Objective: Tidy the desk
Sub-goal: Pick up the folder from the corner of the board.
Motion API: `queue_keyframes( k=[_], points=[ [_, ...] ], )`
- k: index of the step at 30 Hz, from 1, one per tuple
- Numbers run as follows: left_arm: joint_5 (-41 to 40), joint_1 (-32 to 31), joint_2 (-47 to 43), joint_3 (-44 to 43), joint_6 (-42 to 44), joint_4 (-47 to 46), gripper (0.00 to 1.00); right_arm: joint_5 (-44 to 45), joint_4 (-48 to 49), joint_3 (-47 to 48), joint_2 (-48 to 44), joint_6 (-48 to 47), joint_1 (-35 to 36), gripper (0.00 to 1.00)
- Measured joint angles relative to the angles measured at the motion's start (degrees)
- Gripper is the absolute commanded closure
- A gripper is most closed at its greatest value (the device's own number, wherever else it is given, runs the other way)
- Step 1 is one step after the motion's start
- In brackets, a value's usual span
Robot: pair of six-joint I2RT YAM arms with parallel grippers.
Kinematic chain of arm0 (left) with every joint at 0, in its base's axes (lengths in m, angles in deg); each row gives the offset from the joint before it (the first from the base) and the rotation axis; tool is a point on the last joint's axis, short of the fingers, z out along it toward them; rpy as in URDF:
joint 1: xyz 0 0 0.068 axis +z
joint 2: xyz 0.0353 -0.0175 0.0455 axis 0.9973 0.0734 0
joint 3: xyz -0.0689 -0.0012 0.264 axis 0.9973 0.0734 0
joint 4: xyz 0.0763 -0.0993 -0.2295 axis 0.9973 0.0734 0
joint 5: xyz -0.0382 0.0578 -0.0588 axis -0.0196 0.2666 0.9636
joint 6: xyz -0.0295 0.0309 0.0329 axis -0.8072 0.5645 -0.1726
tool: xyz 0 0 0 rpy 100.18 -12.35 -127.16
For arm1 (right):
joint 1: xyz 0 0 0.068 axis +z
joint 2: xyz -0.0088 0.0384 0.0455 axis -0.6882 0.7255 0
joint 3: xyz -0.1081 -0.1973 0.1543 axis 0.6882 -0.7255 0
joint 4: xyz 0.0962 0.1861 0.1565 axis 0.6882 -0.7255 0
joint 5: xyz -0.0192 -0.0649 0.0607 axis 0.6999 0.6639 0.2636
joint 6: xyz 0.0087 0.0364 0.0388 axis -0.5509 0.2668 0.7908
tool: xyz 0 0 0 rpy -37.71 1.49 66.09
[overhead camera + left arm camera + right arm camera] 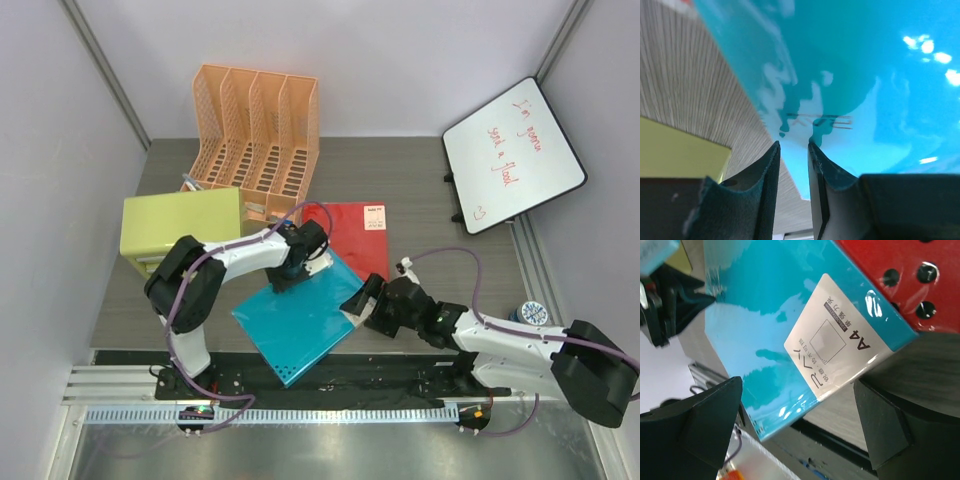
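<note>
On the dark wood-grain desk (420,190) lies a teal folder pack (300,320) with a white A4 label, its near corner over the black front strip. My left gripper (290,275) is partly open at the pack's far left edge. In the left wrist view the jaws (794,145) stand narrowly apart with the teal edge (865,75) between them, above the desk (690,90). At the pack's right corner my right gripper (358,300) is open. In the right wrist view its fingers (800,425) flank the labelled corner (830,340) without touching it.
A red folder (355,235) lies partly under the teal pack's far side. An orange mesh file rack (255,125) stands at the back left, with a lime-green cabinet (180,225) in front of it. A whiteboard (512,155) leans at the back right. A small blue-and-white item (530,312) sits at the right edge.
</note>
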Motion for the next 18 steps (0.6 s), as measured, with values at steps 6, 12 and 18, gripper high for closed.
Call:
queue_keyframes(
  k=[6,12,18],
  points=[
    [3.58,-3.39,1.29,-3.08,-1.92,-0.48,0.70,1.33,-1.40,1.09,0.20,-2.51,-7.37,0.00],
    [10.86,-7.17,1.64,-4.98,-4.79,-0.24,0.70,4.15,-5.01,2.29,-0.79,-6.08,-12.52,0.00],
    [16.09,-7.72,0.15,-4.87,-5.73,2.01,0.71,3.54,-10.97,-0.76,-9.70,-5.35,-11.28,0.00]
  ],
)
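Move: The blue folder lies right under the left hand, its middle some 7 cm back and 6 cm to the right, about 1 cm below. From the left hand the green drawer box stands roughly 12 cm ahead and 26 cm left, and the red folder's middle 11 cm ahead and 17 cm right. From the right hand the blue folder's middle is about 17 cm left and 2 cm back, its white label only some 3 cm left and 1 cm back. Rightwards at table height the left hand sweeps about 8 cm, bending back some 5 cm in the second half; its nearly closed fingertips bear down on the blue folder and drag it along, the wrist tilting about 15 degrees. The right hand, jaws still wide, goes forward and right past the label edge, then draws back a little while still edging right. ##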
